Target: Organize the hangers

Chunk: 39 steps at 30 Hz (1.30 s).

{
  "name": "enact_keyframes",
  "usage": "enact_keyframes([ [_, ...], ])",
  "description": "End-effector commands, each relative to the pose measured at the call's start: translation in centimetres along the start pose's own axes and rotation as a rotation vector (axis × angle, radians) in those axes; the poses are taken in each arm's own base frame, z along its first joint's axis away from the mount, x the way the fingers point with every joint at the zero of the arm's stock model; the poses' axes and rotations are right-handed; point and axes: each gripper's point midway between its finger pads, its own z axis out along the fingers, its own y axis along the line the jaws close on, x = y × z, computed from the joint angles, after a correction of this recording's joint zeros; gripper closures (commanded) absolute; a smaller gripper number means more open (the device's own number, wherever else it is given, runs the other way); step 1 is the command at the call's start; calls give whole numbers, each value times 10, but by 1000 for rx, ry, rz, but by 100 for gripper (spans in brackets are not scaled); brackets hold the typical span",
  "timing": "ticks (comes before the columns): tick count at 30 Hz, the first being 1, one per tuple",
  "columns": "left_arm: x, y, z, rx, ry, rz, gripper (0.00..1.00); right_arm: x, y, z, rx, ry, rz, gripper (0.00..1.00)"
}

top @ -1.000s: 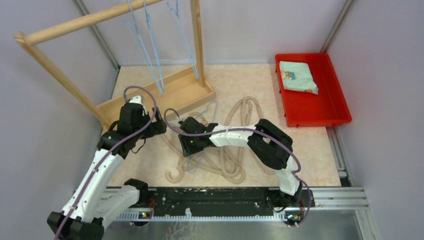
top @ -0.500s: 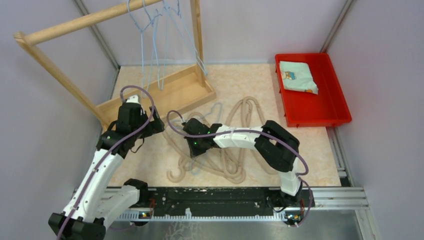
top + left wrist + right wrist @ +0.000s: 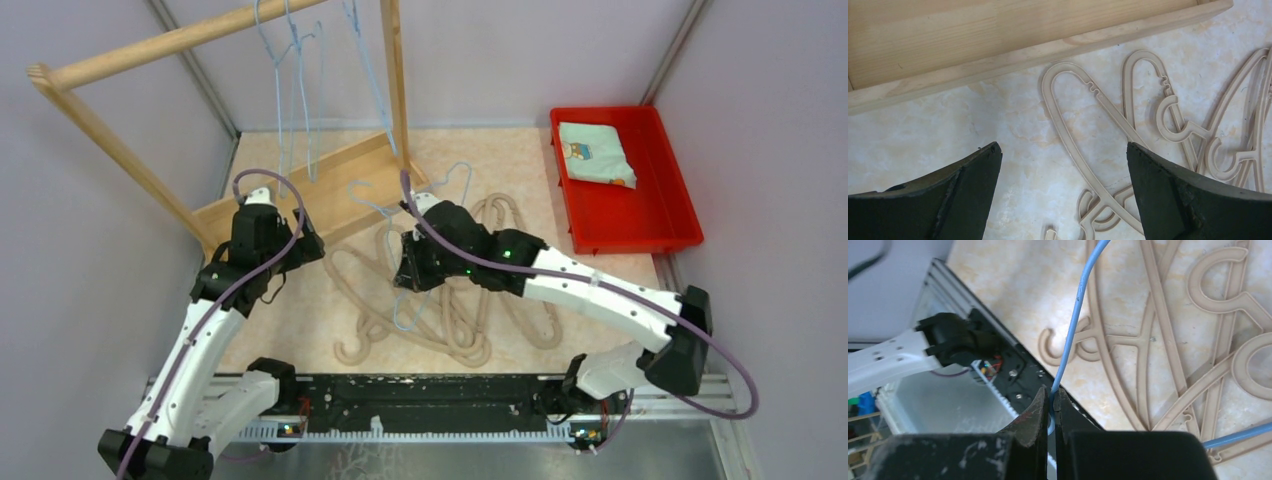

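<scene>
My right gripper (image 3: 1053, 396) is shut on the thin wire of a light-blue hanger (image 3: 1074, 322) and holds it off the floor. From above, this gripper (image 3: 412, 268) hangs over the pile, with the held hanger's hook (image 3: 462, 170) near the rack's post. Several beige hangers (image 3: 465, 325) lie tangled on the floor beneath it (image 3: 1158, 340). More light-blue hangers (image 3: 290, 60) hang on the rack's rail. My left gripper (image 3: 1063, 150) is open and holds nothing, above the arm of a beige hanger (image 3: 1084, 154) in front of the rack base (image 3: 290, 250).
The tall wooden rack (image 3: 150, 50) stands at the back left, its tray-like base (image 3: 998, 55) close ahead of my left gripper. A red bin (image 3: 665, 228) with a folded cloth (image 3: 595, 150) sits at the back right. Grey walls close in the sides.
The right gripper closed on the blue wire hanger, then stretched out and carried it up toward the rack's post. The hangers on the rail swung. The left arm hardly moved.
</scene>
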Motion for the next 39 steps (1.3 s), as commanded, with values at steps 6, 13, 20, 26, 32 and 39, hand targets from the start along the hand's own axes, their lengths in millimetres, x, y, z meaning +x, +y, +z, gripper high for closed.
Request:
enact_keyframes([
  [6, -2, 2, 3, 4, -29, 15, 1, -50, 81, -87, -367, -135, 89, 100],
  [13, 0, -1, 2, 24, -22, 7, 1, -67, 109, -137, -498, -182, 77, 100],
  [20, 4, -1, 2, 31, -17, 1, 1, -58, 95, -164, -456, -202, 92, 100],
  [26, 7, -1, 3, 34, -10, 4, 1, -84, 113, -200, -568, -350, 109, 100],
  [32, 6, 1, 0, 28, -15, 8, 1, -124, 142, -214, -683, -422, 85, 100],
  [39, 1, 0, -5, 37, -27, -2, 1, -171, 182, -240, -872, -473, 74, 100],
])
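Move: The right hand already holds a blue hanger over the table. The middle of the rack's top rail lies roughly 26 cm ahead of it, 22 cm to its left and 26 cm above; the blue hangers already hung sit some 30 cm ahead, 13 cm left and 12 cm up. The tan hanger pile is about 6 cm ahead, 6 cm right and 21 cm below. From the left hand, the rail's middle is about 15 cm straight ahead and 28 cm up. Still pinching the blue hanger between its shut fingers, the right hand lifts it about 27 cm towards rail height, drawing back some 7 cm for most of the climb, then swinging forward and left by 3–4 cm near the end. The wrist tips up about 40 degrees, bringing the fingers from slanting down-left to roughly level. ##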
